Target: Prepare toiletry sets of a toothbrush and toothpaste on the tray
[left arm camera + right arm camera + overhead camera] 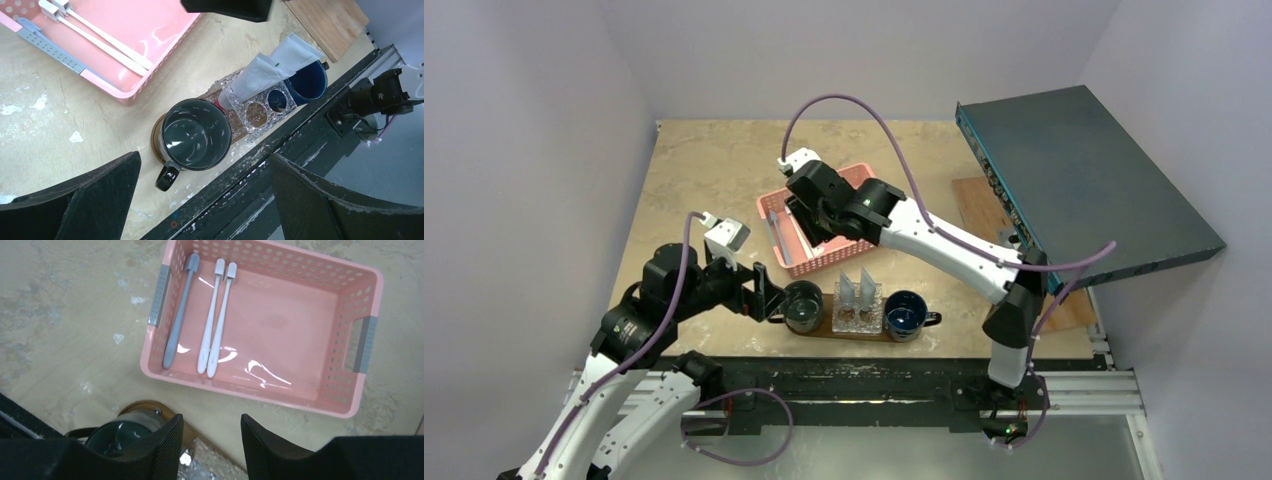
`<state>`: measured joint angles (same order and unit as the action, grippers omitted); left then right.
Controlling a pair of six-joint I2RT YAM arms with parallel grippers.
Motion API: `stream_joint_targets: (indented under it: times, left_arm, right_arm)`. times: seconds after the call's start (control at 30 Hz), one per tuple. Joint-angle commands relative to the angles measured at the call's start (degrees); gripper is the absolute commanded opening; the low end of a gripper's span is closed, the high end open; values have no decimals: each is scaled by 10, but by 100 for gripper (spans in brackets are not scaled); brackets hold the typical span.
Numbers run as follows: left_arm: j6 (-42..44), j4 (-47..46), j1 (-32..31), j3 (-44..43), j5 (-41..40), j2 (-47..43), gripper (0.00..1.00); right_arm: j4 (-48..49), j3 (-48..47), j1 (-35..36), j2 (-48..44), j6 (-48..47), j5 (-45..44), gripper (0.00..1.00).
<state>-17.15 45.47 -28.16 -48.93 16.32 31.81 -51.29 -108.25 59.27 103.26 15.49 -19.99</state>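
Note:
Two white toothbrushes [215,315] and a grey one [179,315] lie in the pink basket [280,385]. Two pale toothpaste tubes [272,67] stand in a clear glass holder [252,112] on the dark brown tray [156,142], between a dark mug [196,134] and a blue mug [307,82]. My right gripper [211,445] is open and empty, above the basket's near edge [809,225]. My left gripper [205,200] is open and empty, just left of the dark mug [769,293].
A large dark grey box [1074,180] lies tilted at the right over a pale wooden board [979,205]. The black table rail [874,375] runs right along the tray's near side.

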Motion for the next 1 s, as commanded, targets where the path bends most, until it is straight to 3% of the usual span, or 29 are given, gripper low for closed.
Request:
stream_joint_targets:
  times: [0.0, 0.57, 0.97]
  left_arm:
    - [2, -8, 2, -1, -24, -3, 100]
    - [4, -1, 2, -4, -54, 6, 100]
    - [4, 0, 2, -4, -59, 11, 100]
  right_arm:
    - [19, -57, -28, 42, -22, 44, 48]
    - [37, -200, -82, 252, -30, 105, 50]
    - [80, -217, -103, 334, -20, 112, 48]
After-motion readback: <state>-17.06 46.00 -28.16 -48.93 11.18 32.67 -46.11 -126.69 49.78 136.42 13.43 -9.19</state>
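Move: The two white toothbrushes lie side by side in the pink basket, their middle about 13 cm ahead of the empty right hand, 6 cm to its left and 20 cm below. The blue toothbrush is about 5 cm farther left of them and 1 cm nearer. The dark mug stands 8 cm back and 6 cm left of the right hand, the clear holder 9 cm back and 7 cm right. From the left hand the white toothbrushes are roughly 26 cm ahead and 5 cm right, 19 cm below. Towards the handle ends of the two white toothbrushes in the basket, the right hand swoops down some 16 cm while reaching about 10 cm forward and 5 cm left, going more steeply down near the end. The wrist tips the fingers roughly 10 degrees farther downward, and the fingers stay half open, touching nothing yet. ##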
